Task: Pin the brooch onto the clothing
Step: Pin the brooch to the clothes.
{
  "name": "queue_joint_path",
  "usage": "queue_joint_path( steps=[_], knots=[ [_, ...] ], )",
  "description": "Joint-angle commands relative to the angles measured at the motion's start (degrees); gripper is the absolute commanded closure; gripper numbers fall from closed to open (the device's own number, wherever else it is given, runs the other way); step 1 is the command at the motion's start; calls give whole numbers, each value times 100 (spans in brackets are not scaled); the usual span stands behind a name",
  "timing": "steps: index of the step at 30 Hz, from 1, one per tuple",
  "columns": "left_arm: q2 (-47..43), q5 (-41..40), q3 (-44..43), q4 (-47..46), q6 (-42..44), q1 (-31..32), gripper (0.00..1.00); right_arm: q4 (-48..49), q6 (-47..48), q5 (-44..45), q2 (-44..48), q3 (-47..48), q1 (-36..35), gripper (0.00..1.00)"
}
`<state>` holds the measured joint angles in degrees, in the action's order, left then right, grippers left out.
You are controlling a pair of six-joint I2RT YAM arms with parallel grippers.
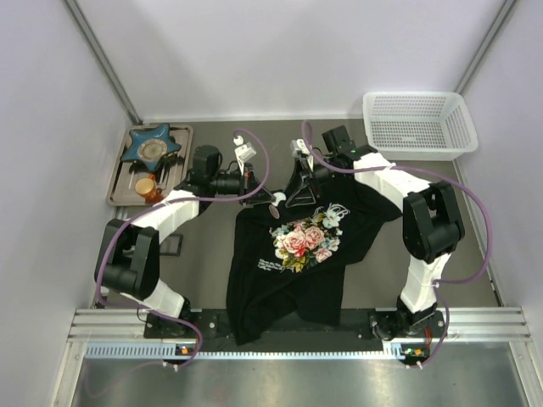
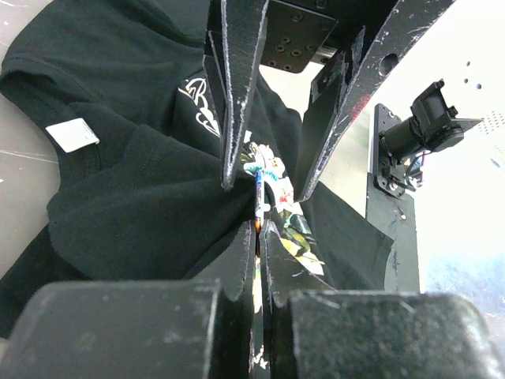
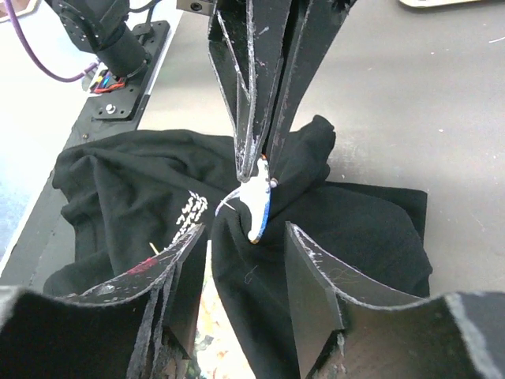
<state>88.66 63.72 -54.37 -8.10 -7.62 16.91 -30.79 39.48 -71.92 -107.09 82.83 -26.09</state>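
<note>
The clothing is a black T-shirt with a rose print, lying crumpled between the arms. My left gripper is shut on the brooch, a small pale disc with a blue rim, seen edge-on in the left wrist view. The brooch sits against a raised fold of the clothing. My right gripper is open, its fingers on either side of that fold, tips facing the left gripper. In the left wrist view the right gripper's fingers come down from above around the brooch.
A white basket stands at the back right. At the back left, a tray carries a blue star-shaped dish and a small orange item. A black box lies by the left arm. The collar shows a white label.
</note>
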Motion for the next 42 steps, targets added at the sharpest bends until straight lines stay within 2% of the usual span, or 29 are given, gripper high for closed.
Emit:
queue_joint_path(
  steps=[1, 6, 14, 21, 26, 30, 42],
  knots=[
    [19, 343, -267, -333, 147, 6, 100, 38, 148, -410, 259, 295, -133, 60],
    [55, 334, -329, -333, 138, 6, 100, 20, 16, -437, 179, 401, -177, 63],
    [28, 351, -320, -341, 146, 6, 100, 20, -222, -376, -5, 550, -212, 80],
    [-24, 229, -302, -333, 76, 6, 100, 38, -511, -165, -75, 612, -318, 82],
    [-60, 35, -276, -333, -11, 6, 100, 38, -915, 555, -198, 761, -441, 82],
    [-77, -53, -250, -289, -20, 14, 100, 46, -1582, 1056, -417, 1077, -459, 84],
    [-253, -246, -109, -377, -117, 14, 100, 46, -2875, 2005, -805, 1649, -467, 92]
  ],
)
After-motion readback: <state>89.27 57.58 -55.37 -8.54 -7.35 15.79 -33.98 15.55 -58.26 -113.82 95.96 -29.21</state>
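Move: The left fingertips already hold the brooch, whose middle is about 1 cm to that hand's right. From the open right fingers, the brooch is some 2 cm to the left, level in height and reach. The shirt lies below: from the right hand, its flower print is roughly 10 cm back, 6 cm right and 12 cm down, its lettering about level, 12 cm right and equally far down. Right hand eases about 3 cm left, closing on the left-held brooch; both then go some 3 cm forward. ##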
